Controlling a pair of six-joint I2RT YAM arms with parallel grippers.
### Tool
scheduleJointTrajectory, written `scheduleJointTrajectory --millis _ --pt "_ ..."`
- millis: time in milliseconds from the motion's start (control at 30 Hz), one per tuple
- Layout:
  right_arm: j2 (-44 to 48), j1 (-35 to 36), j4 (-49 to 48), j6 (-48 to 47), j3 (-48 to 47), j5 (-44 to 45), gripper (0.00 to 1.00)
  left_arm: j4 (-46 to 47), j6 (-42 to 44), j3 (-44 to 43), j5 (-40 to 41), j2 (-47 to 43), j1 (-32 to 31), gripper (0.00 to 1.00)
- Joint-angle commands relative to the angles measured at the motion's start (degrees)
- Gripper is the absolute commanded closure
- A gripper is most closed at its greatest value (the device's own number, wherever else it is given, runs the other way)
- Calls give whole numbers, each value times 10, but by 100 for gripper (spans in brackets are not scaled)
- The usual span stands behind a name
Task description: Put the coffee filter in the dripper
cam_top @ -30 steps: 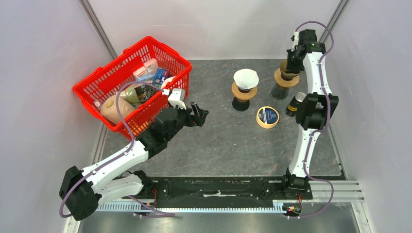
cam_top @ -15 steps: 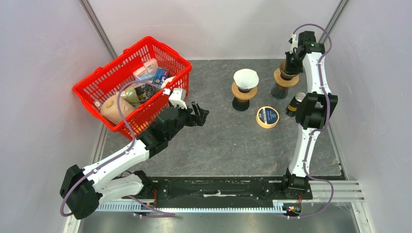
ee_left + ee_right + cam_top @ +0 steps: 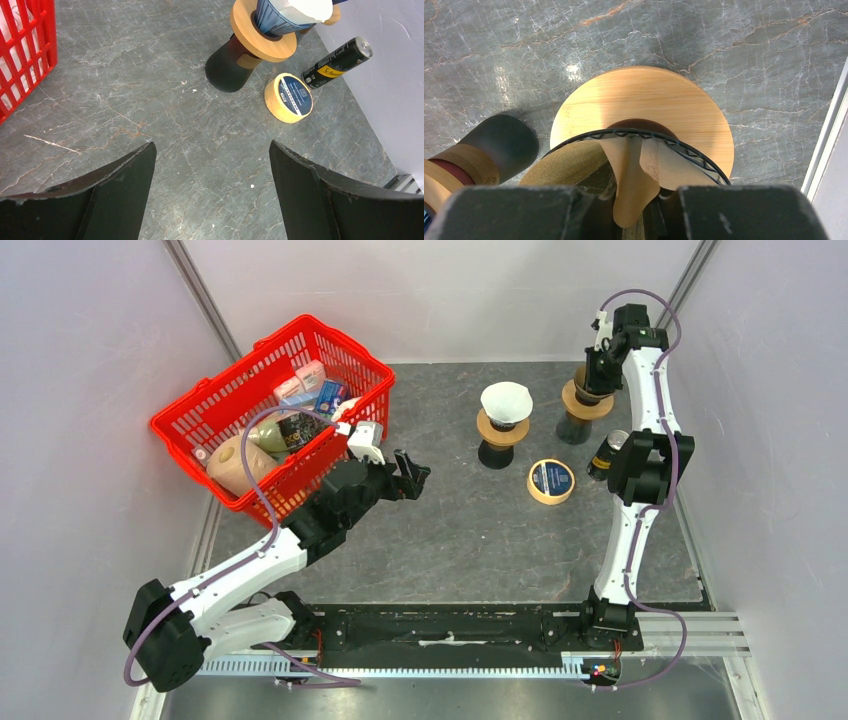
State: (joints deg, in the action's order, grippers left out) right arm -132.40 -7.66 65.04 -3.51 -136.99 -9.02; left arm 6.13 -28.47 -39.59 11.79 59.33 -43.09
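A brown paper coffee filter (image 3: 634, 185) is pinched between my right gripper's (image 3: 636, 212) shut jaws. Its folds sit inside the wire rim of the dripper (image 3: 639, 133), which rests on a round wooden disc (image 3: 644, 97). In the top view my right gripper (image 3: 598, 368) hangs right over this far-right dripper (image 3: 580, 402). A second dripper (image 3: 505, 410) on a dark stand holds a white filter; it also shows in the left wrist view (image 3: 272, 22). My left gripper (image 3: 412, 475) is open and empty above bare table (image 3: 210, 145), beside the basket.
A red basket (image 3: 228, 370) full of groceries stands at the back left. A roll of tape (image 3: 551, 481) and a black can (image 3: 606, 454) lie between the drippers and the right arm. The right wall is close behind the dripper.
My right gripper has shifted very slightly over the far-right dripper with the filter still in it. The left arm has not moved.
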Motion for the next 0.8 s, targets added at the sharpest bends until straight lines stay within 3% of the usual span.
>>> scheduleJointTrajectory --millis 0,533,700,767 --pt "-19 0 24 -19 -15 5 76 21 11 -24 -1 1 2 10" --pt "-4 1 23 9 -33 16 51 27 -1 18 19 -59 2 11" --pt "-3 4 23 10 -27 24 45 25 1 21 25 -66 2 11" --pt "-4 5 22 9 -28 27 48 25 1 19 25 -64 2 11"
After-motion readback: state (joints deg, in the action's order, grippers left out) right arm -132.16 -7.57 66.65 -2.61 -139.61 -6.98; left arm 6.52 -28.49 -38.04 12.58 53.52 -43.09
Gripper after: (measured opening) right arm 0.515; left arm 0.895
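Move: The right hand already has its fingers inside the coffee filter in the far-right dripper, whose middle lies some 3 cm below the hand and about 1 cm ahead. The other dripper with its white filter stands roughly 18 cm to the left of that and 5 cm nearer; the can stands about 8 cm back and 5 cm right of the hand, some 8 cm lower. From the left hand the far-right dripper is about 22 cm ahead, 35 cm right and 8 cm lower. Spreading steadily from about a fifth open to half open, the right fingers part inside the brown filter and push its walls outward, while the hand eases up about 1.5 cm and barely drifts left, still pointing steeply down into the dripper. The empty left hand, open throughout, lifts some 2 cm and backs off slightly to the left, tipping up a little. ##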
